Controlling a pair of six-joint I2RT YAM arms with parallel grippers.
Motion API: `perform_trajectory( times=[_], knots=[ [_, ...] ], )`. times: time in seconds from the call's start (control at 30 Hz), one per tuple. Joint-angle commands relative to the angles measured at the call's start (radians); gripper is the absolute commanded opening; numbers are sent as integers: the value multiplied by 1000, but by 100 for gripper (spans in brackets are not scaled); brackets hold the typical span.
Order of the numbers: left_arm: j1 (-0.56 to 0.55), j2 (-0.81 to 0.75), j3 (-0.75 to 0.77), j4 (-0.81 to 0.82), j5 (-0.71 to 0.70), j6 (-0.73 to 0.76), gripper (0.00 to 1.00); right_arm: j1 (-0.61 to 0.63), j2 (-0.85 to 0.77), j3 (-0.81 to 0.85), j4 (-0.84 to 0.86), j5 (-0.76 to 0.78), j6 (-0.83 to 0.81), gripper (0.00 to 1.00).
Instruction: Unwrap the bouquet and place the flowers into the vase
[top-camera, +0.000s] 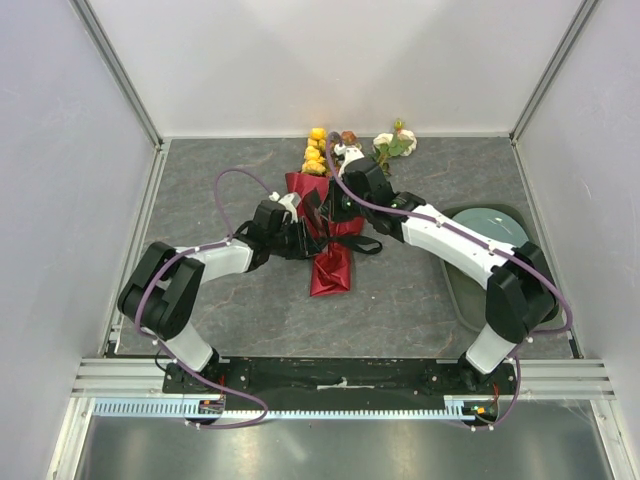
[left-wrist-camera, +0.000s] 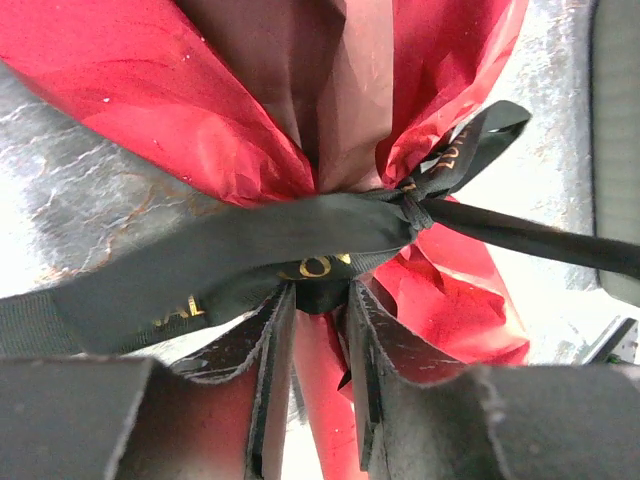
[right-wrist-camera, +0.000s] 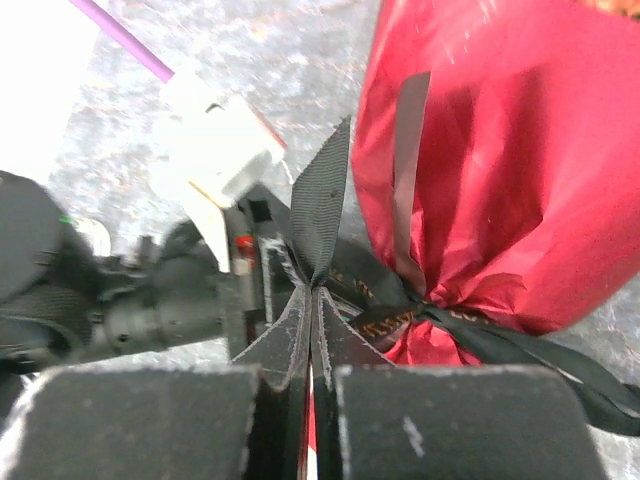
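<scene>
The bouquet (top-camera: 332, 270) lies mid-table in maroon paper. Its flowers (top-camera: 317, 150) point to the far wall: yellow clusters, with cream and pink roses to their right. A black ribbon (left-wrist-camera: 250, 245) with gold lettering ties the paper's neck. My left gripper (top-camera: 305, 238) comes in from the left. Its jaws (left-wrist-camera: 320, 295) are closed partway on the tied neck, where black ribbon fills the gap between the fingertips (left-wrist-camera: 275, 330). My right gripper (top-camera: 338, 208) reaches in from the right and is shut (right-wrist-camera: 311, 290) on a tail of the ribbon (right-wrist-camera: 322, 205). The vase is out of view.
A grey-green plate (top-camera: 485, 228) rests on a dark tray (top-camera: 468, 300) at the right, partly under the right arm. White walls close the table's left, far and right sides. The red paper (right-wrist-camera: 500, 170) fills much of both wrist views.
</scene>
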Motion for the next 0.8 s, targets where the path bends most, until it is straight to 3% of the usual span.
perform_trajectory(
  times=[0.0, 0.37, 0.77],
  knots=[
    [-1, 17, -30, 20, -47, -4, 34, -1, -83, 88, 107, -20, 63, 0],
    [-1, 31, -46, 22, -58, 7, 34, -48, -158, 228, 85, 26, 55, 0],
    [-1, 20, -53, 11, -59, 18, 34, -91, -316, 315, -25, 229, -88, 0]
  ],
)
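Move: The right hand, shut on one end of the black ribbon, is poised almost straight above the bouquet's knot, about 14 cm over it. Counted from this hand, the yellow flowers are roughly 20 cm ahead and 2 cm left, the ribbon's loose tail 9 cm right and 1 cm back, and the wrapper's foot 9 cm back. For the left hand, down at the ribbon, the knot is about 3 cm right, 2 cm ahead and slightly lower. Still pinching the ribbon end, the right hand hauls it up from the knot by about 23 cm, swinging some 7 cm right in the second half while its fingers tip upward roughly 25 degrees. The left hand, part-open fingertips at the ribbon beside the knot, sinks about 2 cm and then holds there, its opening unchanged. ##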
